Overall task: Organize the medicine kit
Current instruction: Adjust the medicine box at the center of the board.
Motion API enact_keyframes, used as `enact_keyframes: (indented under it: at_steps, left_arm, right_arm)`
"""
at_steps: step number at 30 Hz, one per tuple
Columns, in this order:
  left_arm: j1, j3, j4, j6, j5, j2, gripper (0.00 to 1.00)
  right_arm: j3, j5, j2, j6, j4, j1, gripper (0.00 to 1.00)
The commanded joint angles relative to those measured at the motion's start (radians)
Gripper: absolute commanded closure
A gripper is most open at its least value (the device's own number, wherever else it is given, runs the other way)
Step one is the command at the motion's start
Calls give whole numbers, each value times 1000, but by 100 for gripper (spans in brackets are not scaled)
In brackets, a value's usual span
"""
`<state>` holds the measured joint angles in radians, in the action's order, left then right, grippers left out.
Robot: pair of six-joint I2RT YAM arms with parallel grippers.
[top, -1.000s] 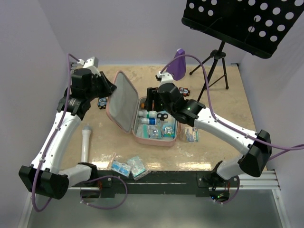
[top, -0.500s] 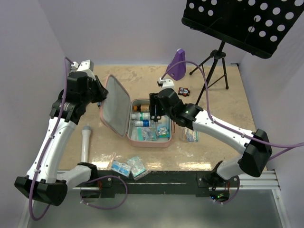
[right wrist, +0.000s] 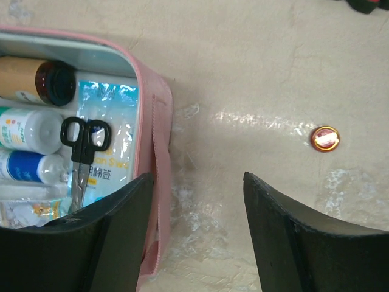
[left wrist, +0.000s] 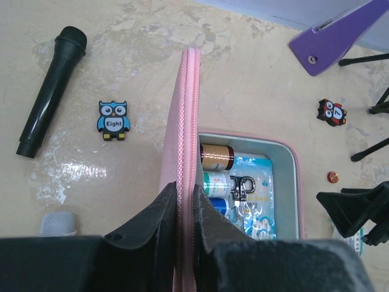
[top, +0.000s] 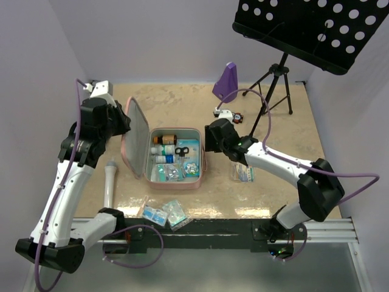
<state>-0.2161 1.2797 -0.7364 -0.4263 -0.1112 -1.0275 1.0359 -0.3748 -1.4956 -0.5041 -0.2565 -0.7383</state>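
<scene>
The medicine kit (top: 176, 185) is a pink zip case lying open at the table's middle. Its lid (top: 137, 143) stands up on the left side. My left gripper (top: 124, 123) is shut on the lid's zip edge (left wrist: 189, 109), the fingers (left wrist: 163, 207) pinching it from both sides. Inside lie a brown bottle (top: 165, 139), a white bottle (right wrist: 27, 129), black scissors (right wrist: 79, 146) and blue packets. My right gripper (right wrist: 197, 182) is open and empty, low over the table just outside the case's right wall (right wrist: 155, 91).
A purple metronome (top: 226, 81) and a music stand's tripod (top: 276, 76) stand at the back. A grey microphone (top: 109, 182) lies left, a black one (left wrist: 51, 91) behind the lid. Packets (top: 164, 213) lie near the front edge, another (top: 243, 173) right. Owl tiles (top: 234, 115) and a red cap (right wrist: 324, 138) lie nearby.
The left gripper has drawn the lid leftward and the whole case has slid left with it. The right gripper has come away from over the case to its right side.
</scene>
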Motion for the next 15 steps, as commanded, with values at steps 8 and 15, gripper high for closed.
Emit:
enact_keyframes:
  at_steps: [8, 15]
  left_arm:
    - [6, -132, 163, -55, 105, 95, 100]
    - [4, -201, 206, -77, 91, 150, 100]
  right_arm:
    - [9, -38, -32, -13, 68, 31, 34]
    - [-65, 19, -75, -28, 122, 214, 36]
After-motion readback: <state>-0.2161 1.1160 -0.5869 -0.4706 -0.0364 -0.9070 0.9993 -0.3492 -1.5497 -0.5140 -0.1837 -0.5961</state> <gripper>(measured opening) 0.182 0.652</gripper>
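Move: Just outside the box's right wall, the open right hand has the medicine box's middle about 12 cm to its left, 3 cm back and 4 cm below. A small red cap lies some 7 cm right and 3 cm ahead of it, the red owl about 9 cm right and 12 cm ahead, both 8 cm down. For the left hand, already holding the raised lid's edge, the box's middle is roughly 12 cm right, 4 cm back and 17 cm below. Leaving the box's right side, the right hand first sinks about 2 cm, then sweeps right by some 5 cm and forward about 3 cm towards the red cap, turning slightly clockwise with its fingers still open. The left hand keeps its pinch on the lid edge and eases just over 1 cm right and slightly back, tilting its fingers up some 5 degrees. ##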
